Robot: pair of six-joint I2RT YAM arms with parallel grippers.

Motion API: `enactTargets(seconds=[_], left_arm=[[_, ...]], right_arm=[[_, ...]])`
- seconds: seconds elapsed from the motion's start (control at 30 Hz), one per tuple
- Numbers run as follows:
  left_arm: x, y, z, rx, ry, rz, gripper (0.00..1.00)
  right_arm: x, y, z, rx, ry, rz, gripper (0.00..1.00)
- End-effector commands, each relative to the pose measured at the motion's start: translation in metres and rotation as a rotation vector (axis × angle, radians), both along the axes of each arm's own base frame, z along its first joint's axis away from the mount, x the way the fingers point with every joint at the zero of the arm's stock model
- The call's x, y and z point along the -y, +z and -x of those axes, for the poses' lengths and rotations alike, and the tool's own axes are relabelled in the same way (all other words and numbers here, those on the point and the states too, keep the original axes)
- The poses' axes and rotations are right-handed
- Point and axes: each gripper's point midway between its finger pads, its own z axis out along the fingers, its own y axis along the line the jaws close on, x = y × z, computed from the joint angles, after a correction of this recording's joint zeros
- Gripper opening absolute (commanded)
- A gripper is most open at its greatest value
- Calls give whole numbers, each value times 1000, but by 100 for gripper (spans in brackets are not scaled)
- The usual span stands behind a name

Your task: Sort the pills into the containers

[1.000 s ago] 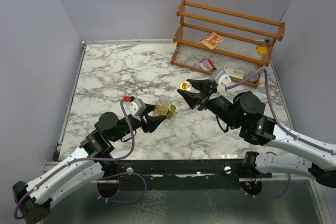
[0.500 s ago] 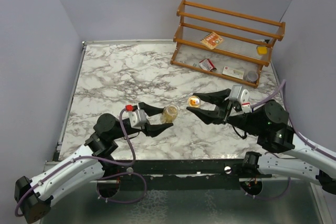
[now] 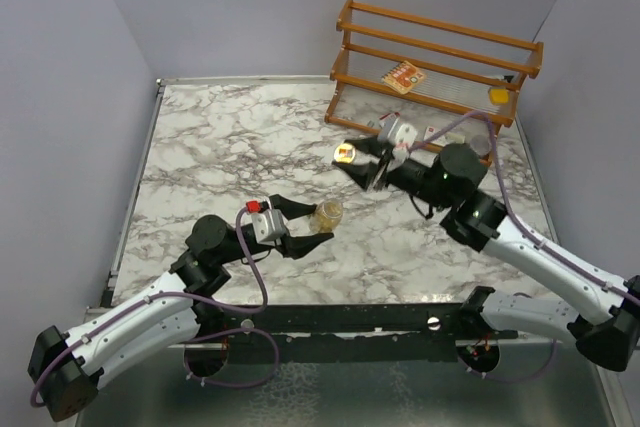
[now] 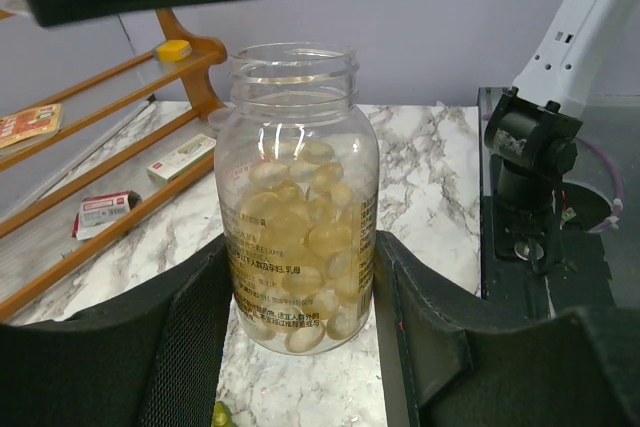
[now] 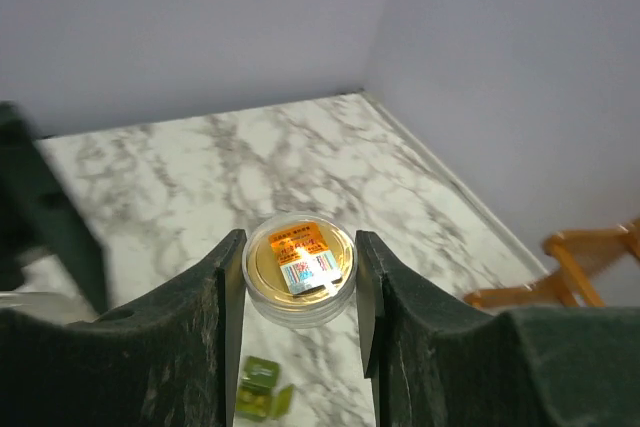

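Observation:
My left gripper (image 3: pixel 322 223) (image 4: pixel 305 247) is shut on a clear bottle (image 4: pixel 296 197) (image 3: pixel 327 214). The bottle stands upright with its mouth uncovered and is over half full of pale yellow pills (image 4: pixel 300 242). My right gripper (image 3: pixel 352 159) (image 5: pixel 298 257) is shut on the bottle's round gold lid (image 5: pixel 299 265) (image 3: pixel 345 154), held above the marble and further back than the bottle. The small olive-green containers box (image 5: pixel 258 389) lies on the marble below the lid. Only its corner (image 4: pixel 222 415) shows under the bottle in the left wrist view, and the top view hides it.
A wooden rack (image 3: pixel 440 57) stands at the back right. It holds red-and-white cartons (image 3: pixel 404 77) (image 4: pixel 105 209) and a yellow piece (image 3: pixel 498 96). Grey walls close the table (image 3: pixel 220 137) on the left, back and right.
My right gripper has moved the lid a little toward the front and back again. My left gripper has shifted a little, with the bottle staying near the same spot.

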Motion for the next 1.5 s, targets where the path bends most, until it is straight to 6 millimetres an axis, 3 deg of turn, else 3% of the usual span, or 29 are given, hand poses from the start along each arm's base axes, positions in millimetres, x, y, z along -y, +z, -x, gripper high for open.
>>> enactTargets(seconds=[0.0, 0.13, 0.27, 0.47, 0.63, 0.77, 1.17, 1.47], left_arm=[[-1, 16, 1, 67, 2, 50, 0], [-2, 12, -2, 71, 19, 44, 0], [-1, 16, 1, 82, -2, 47, 0], [7, 27, 9, 103, -78, 54, 0], [15, 33, 3, 96, -82, 52, 0], [21, 35, 4, 102, -112, 55, 0], [21, 32, 1, 117, -95, 75, 0], [26, 31, 1, 109, -114, 86, 0]], right_arm=[[34, 43, -51, 4, 70, -138, 1], [33, 48, -46, 13, 127, -132, 1], [40, 49, -28, 30, 158, -132, 1], [43, 26, 12, 4, 296, -107, 1], [45, 9, 39, -28, 402, -71, 1], [42, 1, 47, -71, 461, -57, 1], [42, 2, 76, -118, 627, -123, 1], [40, 6, 74, -121, 642, -182, 1]])
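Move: The open pill bottle, held upright in the left fingers, has its middle about 8 cm back, 2 cm left and 6 cm below the right hand, which holds the lid. From the left hand the lid is roughly 8 cm ahead, 2 cm to the right and 6 cm higher. The green pill container on the table lies some 1 cm ahead, 3 cm left and 33 cm below the right hand. Keep the lid pinched in the right gripper; let its swing run out forward and a little right, then draw it back some 15 cm towards the bottle's mouth, arching up and sinking again while turning the hand about 40 degrees counter-clockwise. Meanwhile shift the left gripper, still gripping the bottle, about 2.5 cm right and slightly up beneath the lid. ##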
